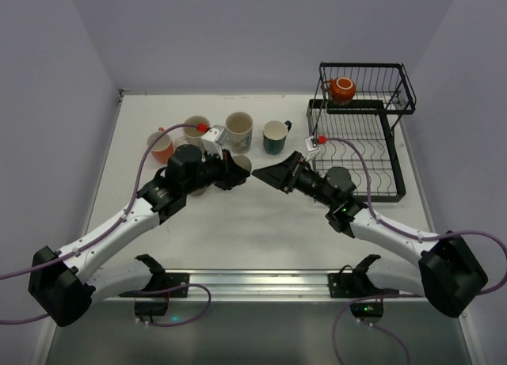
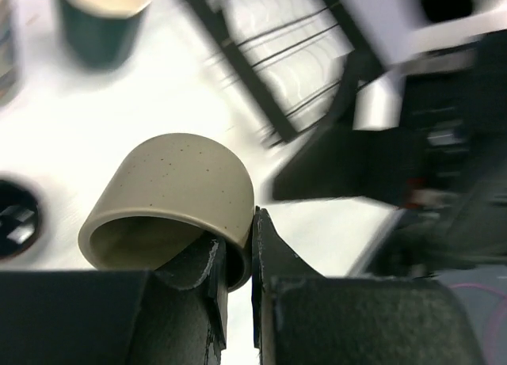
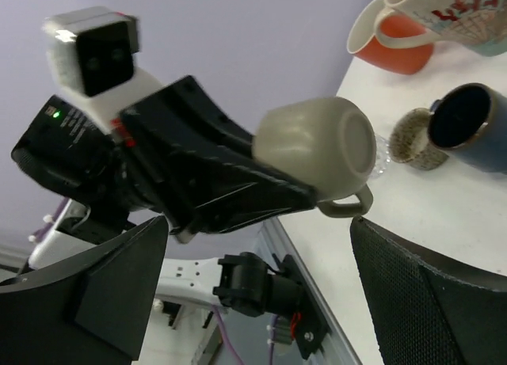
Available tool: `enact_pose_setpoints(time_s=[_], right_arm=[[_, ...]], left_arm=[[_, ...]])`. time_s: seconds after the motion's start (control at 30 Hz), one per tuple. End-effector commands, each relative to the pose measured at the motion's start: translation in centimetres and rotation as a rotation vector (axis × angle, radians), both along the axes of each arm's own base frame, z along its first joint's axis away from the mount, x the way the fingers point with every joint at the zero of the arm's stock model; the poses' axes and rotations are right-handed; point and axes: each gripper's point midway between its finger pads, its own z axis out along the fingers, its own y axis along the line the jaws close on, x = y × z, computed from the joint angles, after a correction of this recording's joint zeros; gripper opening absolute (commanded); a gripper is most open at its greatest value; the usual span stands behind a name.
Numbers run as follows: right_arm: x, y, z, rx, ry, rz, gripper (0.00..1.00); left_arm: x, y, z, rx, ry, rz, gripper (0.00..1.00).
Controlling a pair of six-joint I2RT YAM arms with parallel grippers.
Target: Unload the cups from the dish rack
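Observation:
A small beige cup is held off the table with my left gripper shut on its rim wall, one finger inside and one outside. From above, this cup and the left gripper sit mid-table. My right gripper stands wide open just right of it. In the right wrist view the beige cup hangs before the right gripper, apart from both fingers. The black wire dish rack stands at right, with an orange-red cup in its upper basket.
Standing on the table behind the grippers are an orange cup, a cream cup, a patterned cup and a dark teal cup. A dark blue cup and a small speckled cup stand close together.

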Motion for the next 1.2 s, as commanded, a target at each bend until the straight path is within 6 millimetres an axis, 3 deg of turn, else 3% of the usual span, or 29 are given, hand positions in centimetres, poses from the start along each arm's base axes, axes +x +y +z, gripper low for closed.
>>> enact_pose_setpoints(time_s=[0.0,0.07,0.1,0.13,0.23,0.4,0.5,0.6,0.87,0.97,1.1,1.13,1.17], right_arm=[[0.8,-2.2,0.1,-0.093,-0.091,-0.112,0.99],[1.4,-3.5,-1.5,-0.176,-0.086,-0.166,0.99],[1.7,-4.5,-0.8,-0.182,-0.112,-0.219,0.99],[1.8,-5.1,-1.5,-0.219,-0.102,-0.242,0.99],[2.2,-7.1,-1.2,-0.312,-0.179,-0.329,0.99],[2.3,-9.1,-0.9,-0.398,-0.231,-0.403,0.99],[2.3,-10.0,-0.4,-0.424,-0.269,-0.435,0.99],[2.2,-10.3,0.1,-0.449,-0.299,-0.444,0.99],[2.7,-11.7,2.0,-0.484,-0.343,-0.513,0.99],[3.2,-11.6,2.7,-0.500,-0.352,-0.513,0.99],[4.2,-11.4,3.5,-0.531,-0.341,-0.499,0.99],[4.6,-11.8,5.0,-0.528,-0.361,-0.513,0.99],[4.8,-11.9,5.1,-0.546,-0.350,-0.506,0.99]], left_arm=[[-0.3,4.1,-5.1,0.297,0.116,0.088,0.00],[-1.2,6.0,-8.0,0.415,0.218,0.125,0.00],[-1.4,6.5,-8.9,0.452,0.247,0.136,0.00],[-1.6,7.1,-10.4,0.500,0.290,0.146,0.00],[-2.4,8.8,-13.6,0.612,0.379,0.185,0.00],[-2.4,9.7,-17.5,0.713,0.474,0.219,0.00],[-1.9,9.8,-18.8,0.750,0.485,0.235,0.00],[-1.4,10.2,-19.6,0.804,0.491,0.246,0.11],[-0.6,10.4,-19.5,0.849,0.477,0.256,0.44],[0.1,10.0,-18.0,0.824,0.442,0.261,0.60],[1.9,8.6,-13.6,0.740,0.331,0.253,0.82],[2.2,8.3,-12.7,0.726,0.304,0.249,0.87],[2.5,8.2,-11.6,0.721,0.268,0.237,0.92]])
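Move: Below and to the left of the left hand, which holds the grey-green cup, is a clear spot of table about 11 cm left, 3 cm back and 22 cm down. From that spot, the blue mug stands some 8 cm farther out and 5 cm right, the speckled cup roughly 6 cm farther out and 4 cm left. The empty right hand has the orange cup on the upper rack about 28 cm ahead, 23 cm right and slightly below. Lowering the held grey-green cup some 21 cm and carrying it about 11 cm left, the left hand tips its fingers downward by nearly 60 degrees, opens at the table beside the blue mug and speckled cup, then starts back up and slightly forward. The already open right hand draws off to the right towards the rack, swinging its fingers clockwise, and finally heads forward and up. ##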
